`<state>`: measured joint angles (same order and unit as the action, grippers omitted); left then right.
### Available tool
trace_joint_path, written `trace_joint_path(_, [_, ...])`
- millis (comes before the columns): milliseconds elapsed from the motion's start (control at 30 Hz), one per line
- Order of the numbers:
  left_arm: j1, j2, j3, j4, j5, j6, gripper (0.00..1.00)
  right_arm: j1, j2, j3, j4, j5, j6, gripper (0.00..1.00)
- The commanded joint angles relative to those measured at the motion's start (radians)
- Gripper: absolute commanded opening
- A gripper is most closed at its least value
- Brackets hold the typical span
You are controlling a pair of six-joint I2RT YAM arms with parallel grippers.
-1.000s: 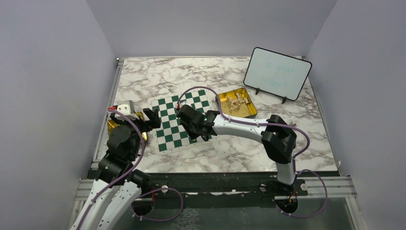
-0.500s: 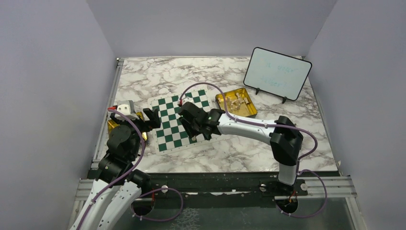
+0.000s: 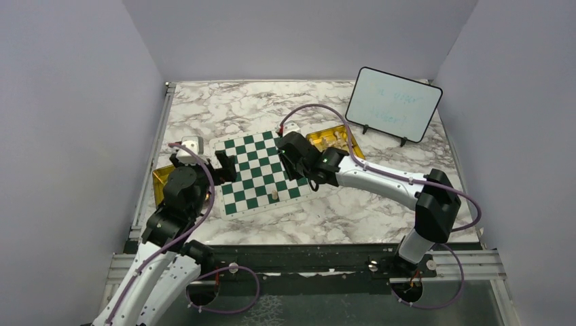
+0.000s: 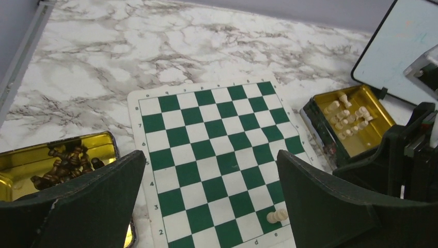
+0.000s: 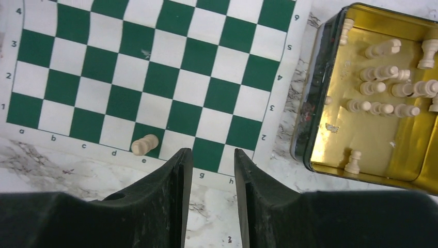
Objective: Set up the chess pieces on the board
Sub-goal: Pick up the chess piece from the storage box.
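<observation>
The green-and-white board [image 3: 253,171] lies mid-table. One cream chess piece [image 3: 274,195] stands on its near row, on the square above the letter e [image 5: 144,144] [image 4: 277,216]. More cream chess pieces lie in a gold tin [image 5: 330,82] just right of the board. My right gripper [image 5: 213,152] hovers over the board's near right corner, its jaws a little apart with nothing between them. It is apart from the placed piece. My left gripper [image 4: 210,160] hangs wide open and empty over the board's left side [image 3: 224,168].
A second gold tin [image 4: 103,142] holding dark pieces sits left of the board [image 3: 160,185]. A framed whiteboard [image 3: 394,104] stands at the back right. The tin of cream pieces [image 3: 343,132] is partly covered by my right arm. Walls close in on three sides.
My right gripper has drawn back to the right off the board's middle, leaving a cream piece on the near row. My left gripper has shifted slightly forward towards the board.
</observation>
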<state>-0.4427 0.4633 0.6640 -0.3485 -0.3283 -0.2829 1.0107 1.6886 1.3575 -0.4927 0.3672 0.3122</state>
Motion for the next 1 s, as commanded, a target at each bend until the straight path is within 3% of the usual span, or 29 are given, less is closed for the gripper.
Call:
trace_joint_path(0, [-0.002,0.09,0.041,-0.041,0.083,-0.007,0.99,-0.011,-0.037,-0.041,0.044,0.019,-0.023,0.4])
trace_joint_path(133, [-0.002,0.138,0.042,-0.043,0.14,0.005,0.99,-0.06,-0.049,-0.078,0.057,0.032,-0.004,0.4])
trace_joint_path(433, [-0.002,0.227,0.04,-0.03,0.213,0.026,0.99,-0.323,-0.085,-0.185,0.198,0.019,-0.051,0.36])
trace_joint_path(667, [-0.002,0.206,0.026,-0.02,0.208,0.045,0.99,-0.447,0.02,-0.12,0.23,0.084,-0.125,0.35])
trace_joint_path(967, [-0.002,0.16,0.016,-0.01,0.2,0.05,0.99,-0.537,0.135,-0.067,0.266,-0.005,-0.143,0.39])
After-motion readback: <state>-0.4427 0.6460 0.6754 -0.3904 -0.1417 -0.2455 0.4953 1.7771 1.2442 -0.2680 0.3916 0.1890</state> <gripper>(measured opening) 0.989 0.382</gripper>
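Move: The pale chess piece that seems next, among those near the middle of the gold box, lies roughly 17 cm ahead of the right hand, 18 cm to its right and 8 cm below. In the same box a lone piece by the near rim sits about 9 cm ahead and 14 cm right. The piece already on the board stands 4 cm back and 6 cm left of the hand. From the left hand, the aimed-at piece is some 40 cm right, 18 cm ahead and 20 cm down. To the pale pieces in the gold box the empty right hand sweeps from above the chessboard, about 18 cm right and 15 cm forward, sinking 5 cm mostly at the start and again over the box. It turns clockwise some 25 degrees, fingers staying partly open, touching nothing yet. The wide-open left hand sinks and eases right, tipping its fingers down, then rises slightly. ##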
